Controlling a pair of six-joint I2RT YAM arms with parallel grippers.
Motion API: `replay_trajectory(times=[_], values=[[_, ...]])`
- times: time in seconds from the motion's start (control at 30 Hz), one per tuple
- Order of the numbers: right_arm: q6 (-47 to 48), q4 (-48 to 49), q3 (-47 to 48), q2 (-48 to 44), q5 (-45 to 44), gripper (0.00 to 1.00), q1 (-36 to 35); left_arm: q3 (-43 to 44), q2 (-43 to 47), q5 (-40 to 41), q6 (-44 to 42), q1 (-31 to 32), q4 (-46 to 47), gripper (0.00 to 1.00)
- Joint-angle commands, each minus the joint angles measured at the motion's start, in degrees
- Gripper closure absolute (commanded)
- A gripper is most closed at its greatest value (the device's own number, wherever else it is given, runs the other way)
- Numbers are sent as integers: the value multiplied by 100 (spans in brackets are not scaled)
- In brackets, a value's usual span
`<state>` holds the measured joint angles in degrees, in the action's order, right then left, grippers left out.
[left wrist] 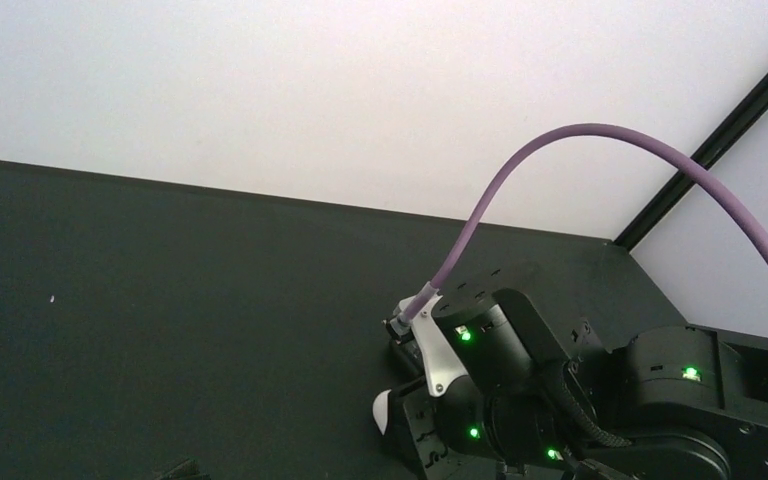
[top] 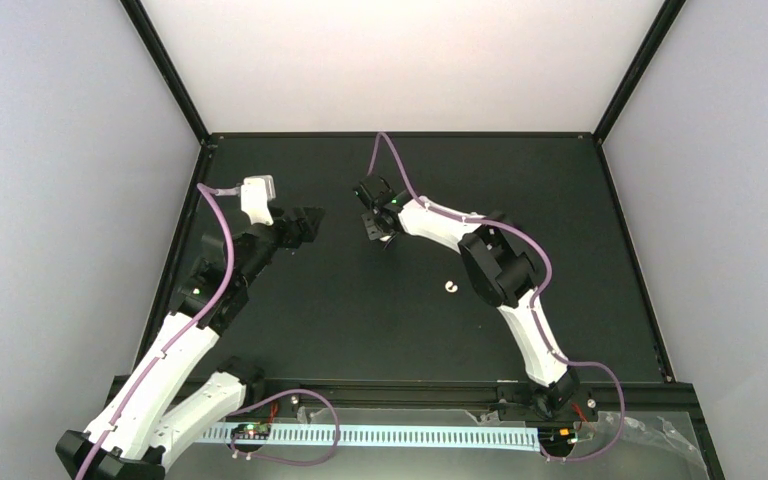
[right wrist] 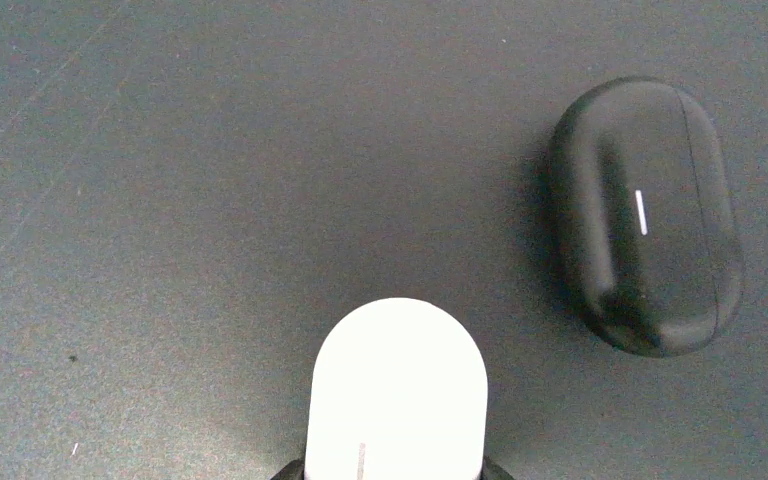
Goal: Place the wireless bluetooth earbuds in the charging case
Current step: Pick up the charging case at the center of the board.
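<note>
A white pill-shaped charging case lies lengthwise between the jaws of my right gripper, whose dark fingers press against both its sides. Its rounded end also peeks out of the right gripper in the left wrist view. One tiny white earbud lies alone on the black mat, to the right of and nearer than my right gripper. My left gripper hovers open and empty to the left of the right one, facing it.
A small black oval case lies closed on the mat just right of the white case. The black table is bounded by a dark frame and pale walls. A purple cable arches over the right wrist.
</note>
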<state>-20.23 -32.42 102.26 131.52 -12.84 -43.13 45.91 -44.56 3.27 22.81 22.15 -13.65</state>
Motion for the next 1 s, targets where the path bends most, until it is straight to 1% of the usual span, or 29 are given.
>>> replay_trajectory(times=[0.0, 0.23, 0.47, 0.63, 0.8, 0.87, 0.97], values=[[366, -302, -362, -110, -14, 63, -69, -12, 79, -51, 42, 8, 82, 1], [467, -168, -1162, -766, 342, 64, -182, -21, 31, -78, 41, 8, 96, 1], [250, -159, -2004, -1365, 690, 62, -412, -29, -5, -100, 53, 17, 106, 1], [40, -127, -2222, -1497, 722, 55, -415, -30, -9, -150, 71, 17, 126, 1], [-299, -159, -2142, -1427, 636, 44, -415, -38, -1, -133, 67, 17, 126, 1], [-458, -80, -2223, -1473, 559, 41, -407, -38, 4, -133, 73, 22, 123, 1], [-611, -48, -2277, -1488, 495, 40, -415, -40, 17, -133, 65, 33, 122, 1]])
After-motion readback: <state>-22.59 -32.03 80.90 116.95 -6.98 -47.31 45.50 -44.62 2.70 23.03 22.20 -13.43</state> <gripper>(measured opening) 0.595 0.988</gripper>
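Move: The white charging case is already between the right fingers, its middle at about the hand point, perhaps 1 cm below. From this hand a black case lies some 6 cm ahead and 3 cm right; one white earbud lies about 14 cm back and 16 cm right, the other 4 cm ahead and 23 cm right, all slightly below. From the idle left hand, the charging case is roughly 13 cm ahead, 15 cm right and 28 cm down. The white charging case, still pinched from both sides, is dragged back over the board by the right hand, about 10 cm towards the robot and a little to the right, away from the black case, with almost no change in height. The fingers tip some 10 degrees nearer to vertical on the way; as the hand comes to a stop they open and let go of the case, staying around it. ##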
